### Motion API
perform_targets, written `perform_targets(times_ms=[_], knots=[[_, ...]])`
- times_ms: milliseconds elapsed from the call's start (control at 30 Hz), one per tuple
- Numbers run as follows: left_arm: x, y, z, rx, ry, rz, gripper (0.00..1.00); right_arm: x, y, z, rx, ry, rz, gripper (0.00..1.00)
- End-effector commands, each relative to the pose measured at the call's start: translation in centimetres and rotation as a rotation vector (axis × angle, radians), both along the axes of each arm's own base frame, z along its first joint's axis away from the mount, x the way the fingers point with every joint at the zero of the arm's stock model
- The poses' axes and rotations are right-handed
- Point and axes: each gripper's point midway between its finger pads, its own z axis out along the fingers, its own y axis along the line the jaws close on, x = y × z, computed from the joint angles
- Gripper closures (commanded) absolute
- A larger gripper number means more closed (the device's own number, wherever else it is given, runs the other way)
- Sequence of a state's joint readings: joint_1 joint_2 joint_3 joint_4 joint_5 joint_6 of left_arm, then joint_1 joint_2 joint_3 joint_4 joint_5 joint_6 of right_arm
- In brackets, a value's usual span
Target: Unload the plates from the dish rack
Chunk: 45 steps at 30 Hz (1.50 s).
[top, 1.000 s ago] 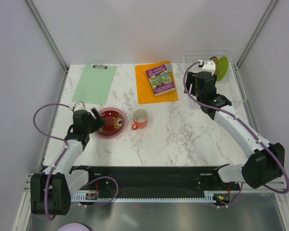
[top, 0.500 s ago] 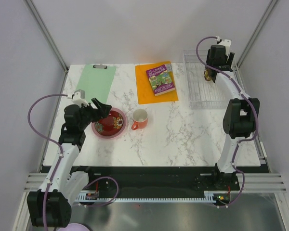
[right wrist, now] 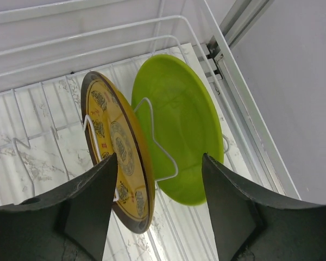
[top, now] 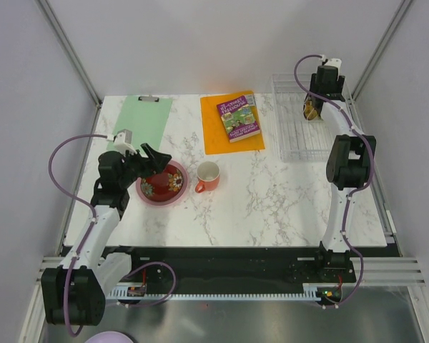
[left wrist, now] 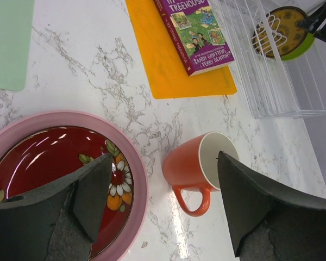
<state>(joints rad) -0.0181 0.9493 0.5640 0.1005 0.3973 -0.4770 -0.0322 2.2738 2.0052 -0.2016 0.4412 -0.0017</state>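
The dark red patterned plate lies on the larger pink plate at the table's left. My left gripper hovers open and empty above them. In the left wrist view the gripper has one finger over the red plate and pink rim. The clear dish rack stands at the far right. The brown-and-yellow plate and lime green plate stand upright in it. My right gripper is open above them, its fingers on either side of the pair and touching neither.
An orange-and-white mug stands just right of the stacked plates, under my left gripper's right finger. A purple book lies on an orange mat. A green clipboard lies at the far left. Frame posts flank the rack.
My right arm has folded upright, moving its gripper from the rack's near side to above the plates at its far end. My left gripper has lifted and shifted slightly right over the stacked plates.
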Motion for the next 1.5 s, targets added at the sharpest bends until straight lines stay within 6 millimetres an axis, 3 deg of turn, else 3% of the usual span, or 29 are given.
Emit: perform_targets(times_ms=[0, 400, 600, 633, 733, 933, 967, 1000, 1033, 1067, 1100, 1167, 1233, 1267, 1333, 1367, 1433, 1467], knots=[[0.9, -0.5, 2.6, 0.028, -0.099, -0.044, 0.16, 1.5, 0.2, 0.6, -0.010, -0.027, 0.052, 0.30], [1.3, -0.4, 1.8, 0.037, -0.086, -0.040, 0.16, 2.2, -0.2, -1.4, -0.042, 0.012, 0.082, 0.39], [1.4, -0.4, 1.4, 0.037, -0.080, -0.042, 0.17, 2.4, 0.0, -2.0, -0.040, 0.027, 0.109, 0.75], [1.4, -0.4, 1.4, 0.037, -0.079, -0.042, 0.17, 2.4, 0.1, -1.9, -0.037, 0.025, 0.114, 0.87], [1.3, -0.4, 1.3, 0.037, -0.077, -0.042, 0.17, 2.5, 0.5, -1.6, -0.036, 0.020, 0.132, 0.94], [1.2, -0.4, 1.2, 0.028, -0.070, -0.033, 0.17, 1.3, 0.8, 1.9, -0.206, 0.004, 0.068, 0.98], [1.2, -0.4, 1.2, 0.026, -0.071, -0.033, 0.17, 0.3, 0.4, 3.6, -0.259, -0.010, -0.007, 0.99], [1.2, -0.4, 1.3, 0.023, -0.072, -0.032, 0.17, -0.4, 0.5, 3.5, -0.288, 0.002, -0.024, 1.00], [1.1, -0.4, 1.3, 0.023, -0.070, -0.033, 0.17, -0.7, 0.7, 4.7, -0.333, -0.019, -0.049, 1.00], [1.0, -0.4, 1.4, 0.023, -0.072, -0.033, 0.17, -1.6, 0.3, 6.6, -0.356, -0.051, -0.102, 1.00], [0.9, -0.3, 1.3, 0.025, -0.068, -0.031, 0.17, -2.4, 0.1, 6.6, -0.371, -0.045, -0.123, 1.00], [0.6, -0.2, 1.6, 0.026, -0.069, -0.023, 0.17, -3.7, -0.2, 9.6, -0.370, -0.113, -0.165, 1.00], [0.3, -0.2, 1.9, 0.029, -0.074, -0.024, 0.17, -5.0, -0.4, 10.1, -0.360, -0.126, -0.183, 1.00], [0.1, -0.2, 1.9, 0.029, -0.070, -0.022, 0.17, -6.0, -0.4, 12.1, -0.343, -0.171, -0.201, 1.00], [-0.1, -0.2, 2.1, 0.022, -0.073, -0.022, 0.17, -7.2, -0.2, 12.8, -0.328, -0.174, -0.207, 1.00], [-0.3, -0.3, 2.4, 0.019, -0.078, -0.023, 0.17, -8.2, -0.1, 14.5, -0.300, -0.214, -0.213, 1.00], [-0.5, -0.4, 2.6, 0.006, -0.080, -0.024, 0.17, -9.2, 0.9, 14.7, -0.278, -0.204, -0.180, 1.00], [-0.7, -0.4, 2.8, 0.002, -0.086, -0.025, 0.17, -10.2, 1.4, 16.3, -0.259, -0.234, -0.168, 1.00]])
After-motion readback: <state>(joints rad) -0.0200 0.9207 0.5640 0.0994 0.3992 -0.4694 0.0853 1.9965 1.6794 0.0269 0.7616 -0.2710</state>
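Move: From the right hand, the upright brown plate's middle lies roughly 2 cm ahead, 3 cm to the left and 8 cm below, its upper rim already between the open fingers. The green plate stands about 6 cm to the right of the brown one, roughly level with it. The dish rack's middle is some 8 cm back from this hand, 4 cm left and 12 cm down. From the left hand, the brown plate is about 33 cm ahead, 57 cm right and 11 cm lower. Down about 4 cm and slightly forward, the right hand sinks onto the brown plate's rim and closes its fingers, pinching it between the pads. It then rises some 11 cm while drawing back about 8 cm towards the base, away from the green plate, rolling nearly 20 degrees so that its left side dips. ##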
